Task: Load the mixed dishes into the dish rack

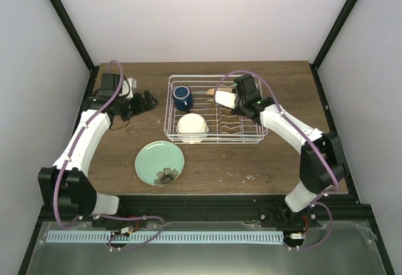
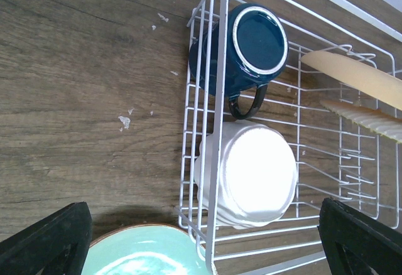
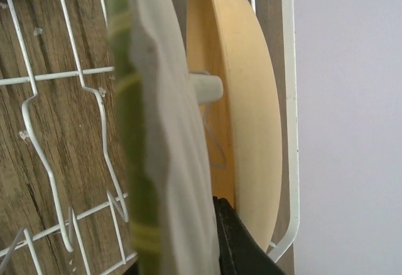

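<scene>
The white wire dish rack (image 1: 251,138) (image 2: 202,105) stands mid-table. Inside it a dark blue mug (image 1: 183,97) (image 2: 248,49) stands on end, and a white ribbed dish (image 1: 191,126) (image 2: 251,174) sits upside down. An orange-yellow plate (image 2: 355,77) (image 3: 242,118) stands on edge in the far slots. Beside it, my right gripper (image 1: 226,101) (image 3: 201,250) is shut on a pale wavy-edged plate (image 2: 367,119) (image 3: 169,162) with a green rim, also on edge. The mint-green plate (image 1: 159,162) (image 2: 147,253) lies on the table in front of the rack. My left gripper (image 1: 146,101) (image 2: 207,250) hangs open left of the rack, holding nothing.
The wooden table (image 1: 125,149) has small white flecks on it (image 2: 124,122). Black frame posts and white walls close in the back and sides. A small white part (image 1: 126,88) sits at the far left on the left arm.
</scene>
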Controlling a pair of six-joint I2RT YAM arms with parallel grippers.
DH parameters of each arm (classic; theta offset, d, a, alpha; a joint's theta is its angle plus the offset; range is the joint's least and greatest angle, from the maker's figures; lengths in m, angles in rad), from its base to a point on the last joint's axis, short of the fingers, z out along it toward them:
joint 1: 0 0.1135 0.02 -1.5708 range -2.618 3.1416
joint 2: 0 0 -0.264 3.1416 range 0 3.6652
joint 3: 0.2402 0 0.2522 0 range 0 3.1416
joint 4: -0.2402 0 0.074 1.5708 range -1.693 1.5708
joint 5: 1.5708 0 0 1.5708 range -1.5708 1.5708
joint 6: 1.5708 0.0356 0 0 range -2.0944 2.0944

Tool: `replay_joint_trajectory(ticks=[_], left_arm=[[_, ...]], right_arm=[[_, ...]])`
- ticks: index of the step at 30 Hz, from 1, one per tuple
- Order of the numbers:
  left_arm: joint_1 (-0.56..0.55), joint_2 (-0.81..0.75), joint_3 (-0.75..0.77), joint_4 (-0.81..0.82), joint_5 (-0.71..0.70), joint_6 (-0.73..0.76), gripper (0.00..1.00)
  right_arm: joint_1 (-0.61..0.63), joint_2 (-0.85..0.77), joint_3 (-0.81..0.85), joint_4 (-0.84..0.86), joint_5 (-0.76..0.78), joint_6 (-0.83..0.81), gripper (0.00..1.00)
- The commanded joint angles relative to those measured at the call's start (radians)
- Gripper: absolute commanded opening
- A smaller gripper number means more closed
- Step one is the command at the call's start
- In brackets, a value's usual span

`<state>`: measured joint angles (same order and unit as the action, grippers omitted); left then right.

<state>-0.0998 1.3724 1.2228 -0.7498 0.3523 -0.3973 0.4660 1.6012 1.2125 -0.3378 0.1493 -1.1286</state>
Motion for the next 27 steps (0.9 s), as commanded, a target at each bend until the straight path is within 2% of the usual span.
replay_joint_trajectory(ticks=[1, 10, 14, 18, 21, 27], left_arm=[[0.003, -0.003, -0.006, 0.003, 0.000, -0.017, 1.00], [0.004, 0.004, -0.022, -0.055, -0.041, -0.032, 1.00], [0.003, 0.010, -0.025, -0.122, -0.094, -0.045, 1.00], [0.003, 0.023, -0.028, -0.238, -0.183, -0.071, 1.00], [0.003, 0.017, -0.047, -0.300, -0.230, -0.099, 1.00], [0.004, -0.029, -0.122, -0.316, -0.219, -0.153, 1.00]], right_arm=[[0.019, 0.013, -0.002, 0.047, -0.020, 0.013, 0.10], [0.019, -0.009, -0.007, 0.006, 0.006, 0.017, 0.28], [0.018, -0.035, 0.011, -0.050, -0.006, 0.044, 0.29], [0.021, -0.068, 0.077, -0.128, -0.094, 0.126, 0.30], [0.030, -0.083, 0.118, -0.143, -0.196, 0.193, 0.36], [0.043, -0.060, 0.202, -0.113, -0.413, 0.348, 0.45]])
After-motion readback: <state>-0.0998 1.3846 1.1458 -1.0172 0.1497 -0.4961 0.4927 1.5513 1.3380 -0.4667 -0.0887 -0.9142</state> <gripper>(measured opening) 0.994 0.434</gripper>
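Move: The left hand is open, up by the rack's left side; the green plate lies flat some 18 cm back of it, about 4 cm to its right and 20 cm below, with the upturned white bowl 7 cm back and 15 cm right. The right hand still pinches the patterned plate's upper edge in the rack, its middle about 8 cm below and 3 cm left. From this hand the orange plate stands 4 cm ahead, 3 cm left, and the blue mug 16 cm left, 1 cm back. The right hand opens its fingers to a bit under half and lets go of the patterned plate standing in the rack beside the orange one, easing back a couple of centimetres and then climbing about 5 cm up and leftward, clear above the two plates, its left side rolling up nearly 20 degrees. Meanwhile the left hand, fingers still wide open and touching nothing, swings down and back with some drift to its left, roughly 10 cm in all and gathering speed, towards the green plate, its fingers tipping about 20 degrees more steeply down. ##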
